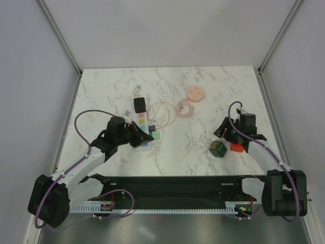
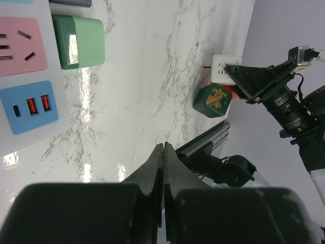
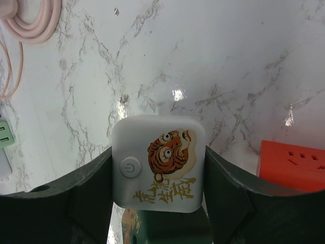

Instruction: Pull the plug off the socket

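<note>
The socket (image 1: pixel 140 118) is a long white power strip left of centre; its pink outlet and blue USB panel (image 2: pixel 29 105) show in the left wrist view. My left gripper (image 1: pixel 140 140) (image 2: pixel 163 146) is shut and empty, its tips over the marble just beside the strip's near end. At the right, away from the strip, my right gripper (image 1: pixel 227 136) (image 3: pixel 158 168) is opening around the plug (image 3: pixel 158 161) (image 2: pixel 222 68), a white cube with a tiger picture and a power button. It sits just above a dark green cube (image 1: pixel 217 148) (image 2: pixel 213 100).
A mint green block (image 1: pixel 155 135) (image 2: pixel 78 40) lies against the strip's right side. A red cube (image 1: pixel 236 147) (image 3: pixel 292 165) sits right of the dark green one. A round pink disc (image 1: pixel 195 93) with its coiled pink cable (image 1: pixel 184 109) lies behind the centre.
</note>
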### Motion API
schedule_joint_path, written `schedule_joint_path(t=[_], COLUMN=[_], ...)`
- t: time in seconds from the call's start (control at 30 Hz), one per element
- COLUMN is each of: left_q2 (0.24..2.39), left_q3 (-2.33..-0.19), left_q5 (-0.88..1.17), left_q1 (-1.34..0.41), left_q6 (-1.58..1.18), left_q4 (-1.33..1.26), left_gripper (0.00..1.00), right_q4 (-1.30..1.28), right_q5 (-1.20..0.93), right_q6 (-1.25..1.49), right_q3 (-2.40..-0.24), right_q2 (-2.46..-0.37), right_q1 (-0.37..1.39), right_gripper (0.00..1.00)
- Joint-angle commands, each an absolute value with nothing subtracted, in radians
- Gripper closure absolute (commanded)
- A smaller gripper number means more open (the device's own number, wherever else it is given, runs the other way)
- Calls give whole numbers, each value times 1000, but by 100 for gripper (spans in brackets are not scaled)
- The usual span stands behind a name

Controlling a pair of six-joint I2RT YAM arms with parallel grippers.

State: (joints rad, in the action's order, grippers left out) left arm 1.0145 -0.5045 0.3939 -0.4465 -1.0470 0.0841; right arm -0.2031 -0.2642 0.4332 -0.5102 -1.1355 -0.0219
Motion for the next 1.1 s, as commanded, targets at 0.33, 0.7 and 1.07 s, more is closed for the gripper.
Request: schedule_joint_path(t=[0.33,0.7,1.07], left_q2=[1025,1060,1095], left_q3=[-548,-571,-581], left_q5=[379,376,408], left_q1=[-448,-426,-365], left_q6=[-966,-948,-930], left_q4=[104,104,115], left_gripper=[98,98,98], right_q4=[-294,-445,-561], right_q5=[-241,-115,172], right_q6=[390,414,515], right_q3=[-597,-785,-1114], right_q2=[-1045,-1042,-1278], right_q1=[-23,38,387], right_gripper=[12,2,2])
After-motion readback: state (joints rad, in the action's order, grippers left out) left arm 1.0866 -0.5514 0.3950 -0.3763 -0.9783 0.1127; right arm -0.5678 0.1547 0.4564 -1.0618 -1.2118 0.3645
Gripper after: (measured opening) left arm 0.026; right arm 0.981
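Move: The white plug with the tiger print sits between the right fingers, right at the hand point. The green plug is about 7 cm back and 4 cm left of it, the red plug some 5 cm back and 4 cm right. The pink cable coil lies about 12 cm ahead of the right hand and 18 cm to its left. From the left hand, the white plug is some 32 cm right, 6 cm ahead and 8 cm below. Open the right gripper wide to let go of the white plug, then lift the right hand about 13 cm clear of it, adding a sweep of some 7 cm forward and left towards the pink cable coil late in the climb, the wrist rolling its left side down about 15 degrees. Ease the shut left gripper a couple of centimetres forward and left. ##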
